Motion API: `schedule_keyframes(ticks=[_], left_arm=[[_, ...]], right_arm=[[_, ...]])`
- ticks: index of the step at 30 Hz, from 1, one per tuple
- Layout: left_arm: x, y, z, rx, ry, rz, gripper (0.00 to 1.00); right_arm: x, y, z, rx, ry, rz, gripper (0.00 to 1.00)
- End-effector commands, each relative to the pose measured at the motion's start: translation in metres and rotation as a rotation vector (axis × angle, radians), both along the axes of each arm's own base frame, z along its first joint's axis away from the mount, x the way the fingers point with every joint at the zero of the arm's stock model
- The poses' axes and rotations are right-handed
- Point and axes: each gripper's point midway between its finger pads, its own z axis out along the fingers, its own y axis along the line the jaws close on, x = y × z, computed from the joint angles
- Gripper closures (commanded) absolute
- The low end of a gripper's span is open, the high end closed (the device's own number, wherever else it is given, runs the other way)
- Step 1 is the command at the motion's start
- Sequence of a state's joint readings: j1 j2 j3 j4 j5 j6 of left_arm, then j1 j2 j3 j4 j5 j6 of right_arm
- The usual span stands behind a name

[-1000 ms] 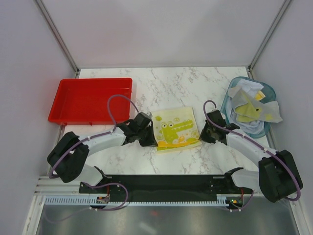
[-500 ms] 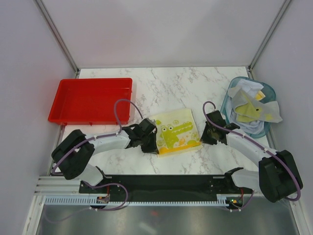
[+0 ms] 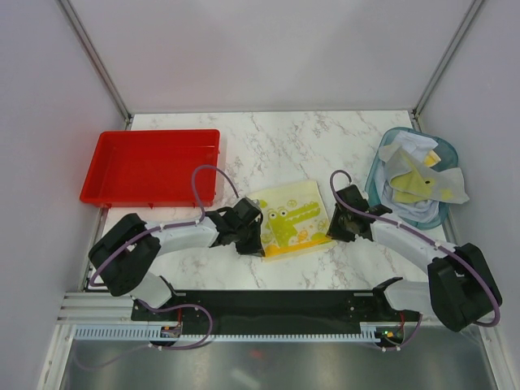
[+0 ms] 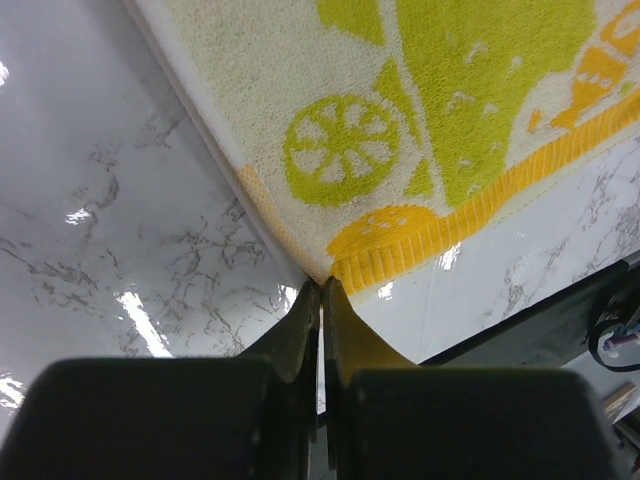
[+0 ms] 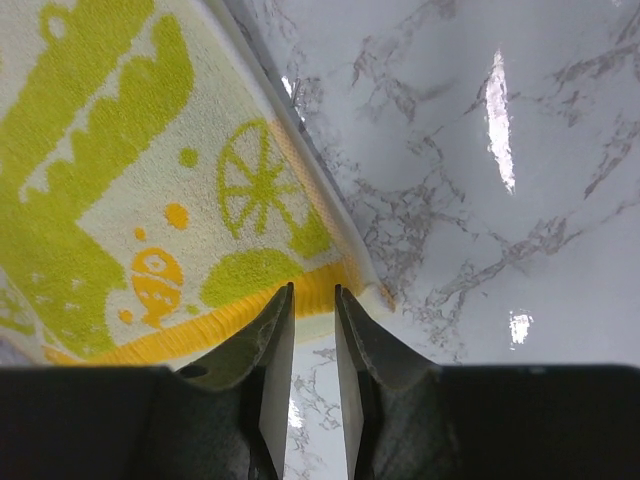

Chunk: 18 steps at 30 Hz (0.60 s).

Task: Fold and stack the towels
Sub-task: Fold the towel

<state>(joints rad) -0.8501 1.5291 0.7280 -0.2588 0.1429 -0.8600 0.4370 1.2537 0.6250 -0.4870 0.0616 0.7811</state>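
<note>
A pale yellow towel with a green crocodile print lies folded on the marble in the middle. My left gripper is shut on its near left corner; in the left wrist view the closed tips pinch the orange-bordered corner of the towel. At the towel's near right corner my right gripper stands slightly open. Its tips hover at the yellow border of the towel, gripping nothing. Several more towels, grey, white and yellow, are piled in the basket at the right.
A red plastic tray sits at the back left with nothing in it. The translucent teal basket stands at the right edge, close behind my right arm. Bare marble lies behind the towel.
My right gripper has opened and let go of the towel's right corner. The left gripper, still shut on its corner, moved nearer, and the towel shifted and skewed with it.
</note>
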Motion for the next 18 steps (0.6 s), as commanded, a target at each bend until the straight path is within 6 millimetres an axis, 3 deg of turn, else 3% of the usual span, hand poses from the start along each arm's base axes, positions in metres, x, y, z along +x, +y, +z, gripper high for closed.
schedule_keyframes(ticks=[1, 8, 10, 12, 18], left_arm=[[0.001, 0.004, -0.006, 0.024, -0.007, 0.042, 0.98], [0.001, 0.004, -0.006, 0.025, -0.010, 0.044, 0.98], [0.001, 0.004, -0.005, 0.022, -0.012, 0.044, 0.98], [0.001, 0.003, -0.003, 0.018, -0.011, 0.042, 0.98], [0.003, 0.001, 0.020, 0.007, -0.030, 0.040, 0.98]], right_arm=[[0.008, 0.005, -0.002, 0.001, -0.019, -0.031, 0.69], [0.004, -0.005, -0.016, -0.051, 0.003, -0.053, 0.71], [0.003, -0.006, -0.016, -0.061, 0.002, -0.052, 0.82], [0.007, -0.007, -0.012, -0.069, -0.010, -0.047, 1.00], [0.019, -0.007, 0.022, -0.090, -0.065, -0.009, 1.00]])
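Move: The towel's near-right corner lies about 2 cm below the half-open right gripper, some 2 cm to its right and 1 cm back. From that gripper, the towel's middle is about 9 cm to the left and 6 cm ahead, and the near-left corner about 17 cm to the left and 5 cm back, pinched in the left gripper. From the left gripper, the near-right corner lies about 19 cm to the right and 5 cm ahead. Lower the right gripper a little over 1 cm, almost straight down, onto the towel's near edge just left of its right corner, then shut the fingers to pinch the edge. Once they are closed, ease up about half a centimetre. Hold the left gripper still, keeping its pinch on the near-left corner. ##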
